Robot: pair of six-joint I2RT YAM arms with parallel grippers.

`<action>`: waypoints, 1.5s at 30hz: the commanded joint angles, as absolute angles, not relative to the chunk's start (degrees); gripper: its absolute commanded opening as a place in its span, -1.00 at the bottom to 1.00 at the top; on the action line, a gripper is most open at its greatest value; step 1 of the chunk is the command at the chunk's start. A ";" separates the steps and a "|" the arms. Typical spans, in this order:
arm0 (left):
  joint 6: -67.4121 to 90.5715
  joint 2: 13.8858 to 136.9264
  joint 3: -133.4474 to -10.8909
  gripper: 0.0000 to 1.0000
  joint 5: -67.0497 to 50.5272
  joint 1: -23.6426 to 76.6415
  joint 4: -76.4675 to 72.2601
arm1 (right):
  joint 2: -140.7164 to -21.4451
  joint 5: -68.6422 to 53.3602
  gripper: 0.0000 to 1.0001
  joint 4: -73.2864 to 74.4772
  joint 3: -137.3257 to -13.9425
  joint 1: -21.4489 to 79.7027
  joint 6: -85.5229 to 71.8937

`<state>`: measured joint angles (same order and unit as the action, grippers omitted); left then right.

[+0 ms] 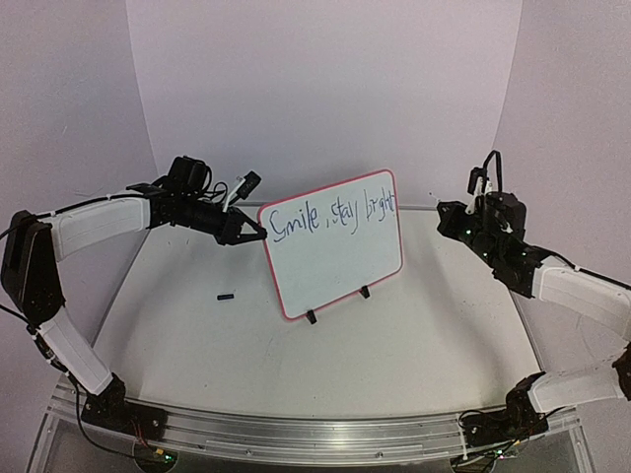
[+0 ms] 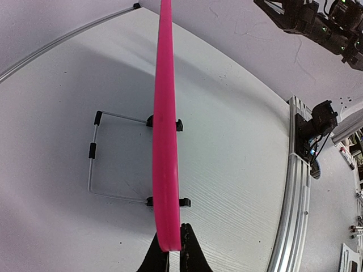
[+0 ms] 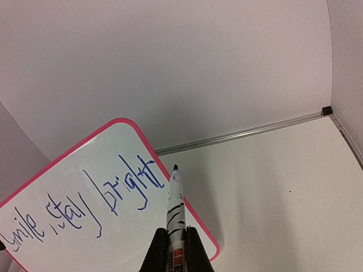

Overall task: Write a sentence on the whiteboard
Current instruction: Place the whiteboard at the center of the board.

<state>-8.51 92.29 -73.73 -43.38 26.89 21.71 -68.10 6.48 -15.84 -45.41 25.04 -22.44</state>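
Observation:
The whiteboard (image 1: 335, 261), white with a red-pink frame, stands tilted on two black clip feet (image 1: 364, 292) mid-table. The sentence (image 1: 331, 217) runs in blue along its top: "Smile, stay bright". My left gripper (image 1: 258, 235) is shut on the board's upper left edge; the left wrist view shows the pink edge (image 2: 164, 124) clamped between the fingertips of the left gripper (image 2: 173, 241). My right gripper (image 1: 443, 211) hovers just right of the board, shut on a white marker (image 3: 176, 204). The marker's dark tip points up beside the word "bright" (image 3: 127, 184), slightly off the frame.
A small black piece (image 1: 226, 296) lies on the table left of the board. A wire stand (image 2: 92, 164) props the board from behind. An aluminium rail (image 1: 315, 429) runs along the near edge, and white backdrop walls enclose the back and sides.

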 commanded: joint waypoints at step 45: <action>16.72 61.16 -48.35 0.60 -27.22 23.18 11.20 | -62.71 6.93 -1.00 -13.64 -43.42 24.83 -21.82</action>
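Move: My left fingers are pinching the whiteboard's left edge in its upper part; the board's middle lies about 14 cm to their right, 4 cm ahead and 6 cm below. The stand's left foot is some 9 cm right, 7 cm back and 15 cm below, and the pen cap sits on the table about 9 cm left, 2 cm ahead and 17 cm below. From my right hand, holding the marker, the board's middle is level with it fore and aft, roughly 19 cm left and 12 cm below. With the edge still pinched, I draw my left hand about 2 cm left and then 1 cm back, the wrist tipping over by some 10 degrees, so the board swings by its left side. Then I open the fingers wide, let go of the edge and back the hand away left and towards me, rising slightly at the end. ##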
